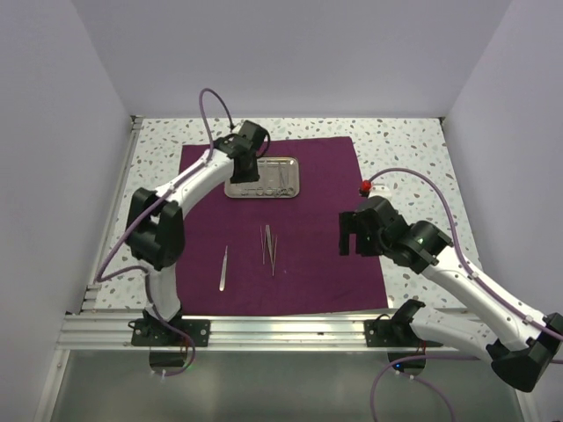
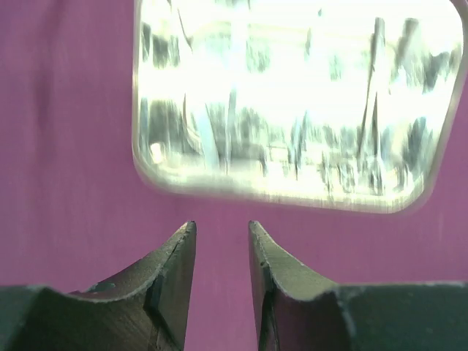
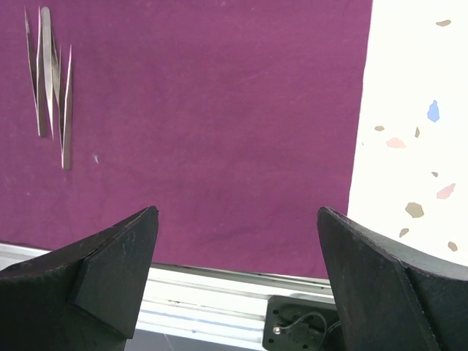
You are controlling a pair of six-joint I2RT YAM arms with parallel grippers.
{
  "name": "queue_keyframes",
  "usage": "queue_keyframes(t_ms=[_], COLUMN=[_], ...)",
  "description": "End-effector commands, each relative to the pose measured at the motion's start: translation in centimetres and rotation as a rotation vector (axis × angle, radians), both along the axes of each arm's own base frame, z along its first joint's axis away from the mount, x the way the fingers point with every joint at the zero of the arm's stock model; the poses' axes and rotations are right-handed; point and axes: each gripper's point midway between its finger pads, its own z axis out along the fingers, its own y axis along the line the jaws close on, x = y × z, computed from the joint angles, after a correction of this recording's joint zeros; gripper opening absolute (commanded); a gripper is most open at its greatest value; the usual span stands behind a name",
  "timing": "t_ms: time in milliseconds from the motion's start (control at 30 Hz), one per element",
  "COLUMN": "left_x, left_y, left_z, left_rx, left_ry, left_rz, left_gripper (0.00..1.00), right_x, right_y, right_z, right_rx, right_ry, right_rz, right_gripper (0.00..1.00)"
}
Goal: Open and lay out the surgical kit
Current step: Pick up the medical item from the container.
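Observation:
The dark purple cloth (image 1: 317, 255) of the surgical kit lies spread flat on the table. A shiny steel tray (image 1: 264, 178) sits on its far part, and something thin and dark shows in the tray's right half. One silver scalpel (image 1: 223, 268) lies alone on the near left of the cloth. A small cluster of thin tweezers (image 1: 268, 246) lies beside it and appears again as tweezers (image 3: 51, 80). My left gripper (image 1: 248, 167) hangs at the tray's left part. Its fingers (image 2: 175, 263) are narrowly open over bare cloth, just off the tray (image 2: 292, 102). My right gripper (image 1: 352, 233) stands wide open above the cloth's right side, holding nothing.
The speckled white table (image 1: 413, 149) shows around the cloth, with white walls on three sides. An aluminium rail (image 1: 281, 330) runs along the near edge, seen also as the rail (image 3: 219, 300) under my right gripper (image 3: 238, 216). A purple cable with a red connector (image 1: 364, 187) lies right of the cloth.

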Motion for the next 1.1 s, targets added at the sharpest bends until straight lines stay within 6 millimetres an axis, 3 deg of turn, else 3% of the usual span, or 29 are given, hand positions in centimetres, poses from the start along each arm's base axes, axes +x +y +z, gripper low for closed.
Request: queue_keyframes(t_ms=[0, 67, 100, 133, 167, 200, 367, 533, 733, 1067], left_x=[6.1, 7.8, 8.7, 9.9, 10.5, 11.5, 14.3, 16.1, 16.6, 15.5], left_y=[0.7, 1.2, 1.9, 2.0, 2.2, 2.8, 3.9, 4.4, 4.3, 4.8], left_z=[1.0, 0.5, -1.1, -0.6, -2.1, -1.9, -4.8, -6.0, -7.9, -10.8], left_rx=[0.017, 0.021, 0.031, 0.021, 0.031, 0.02, -0.015, -0.045, -0.067, -0.058], left_ry=[-0.083, -0.083, -0.056, -0.078, -0.055, -0.069, -0.055, -0.068, -0.042, 0.008], left_rz=[-0.015, -0.006, 0.012, 0.021, 0.028, 0.043, 0.063, 0.067, 0.062, 0.085], left_gripper=[0.38, 0.38, 0.38, 0.38, 0.38, 0.38, 0.38, 0.38, 0.38, 0.34], right_x=[0.6, 0.4, 0.3, 0.1, 0.1, 0.0, -0.1, 0.2, 1.1, 2.0], right_y=[-0.7, -1.3, -1.5, -1.8, -2.0, -2.5, -3.0, -3.0, -2.5, -1.7], right_z=[2.2, 2.3, 2.3, 2.4, 2.5, 2.6, 2.7, 2.4, 2.2, 2.1], right_rx=[0.0, -0.015, -0.021, -0.027, -0.031, -0.047, -0.071, -0.098, -0.125, -0.141], right_ry=[-0.055, -0.053, -0.052, -0.049, -0.05, -0.052, -0.04, -0.02, -0.004, 0.006], right_rz=[-0.04, -0.062, -0.066, -0.076, -0.085, -0.095, -0.127, -0.141, -0.143, -0.138], right_gripper=[0.93, 0.94, 0.94, 0.94, 0.94, 0.94, 0.94, 0.94, 0.94, 0.94])
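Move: The medical item lies near the left end of the metal tray, about 12 cm ahead of the open left gripper, 4 cm to its left and 10 cm below. The tray's middle is some 10 cm ahead and 4 cm to the right, a thin tool at the tray's right end about 10 ahead and 10 right. The laid-out tweezers are roughly 16 cm back and 5 right. From the right hand the item is about 33 cm ahead, 33 cm left and 15 below. Carry the left gripper forward about 15 cm over the tray, quickly at first, veering a little left and then sinking some 10 cm towards the tray's far left corner. Ease to a stop with the barely narrowed fingertips on either side of the item, wrist nearly unchanged. Let the empty, open right hand drift a couple of centimetres right. ##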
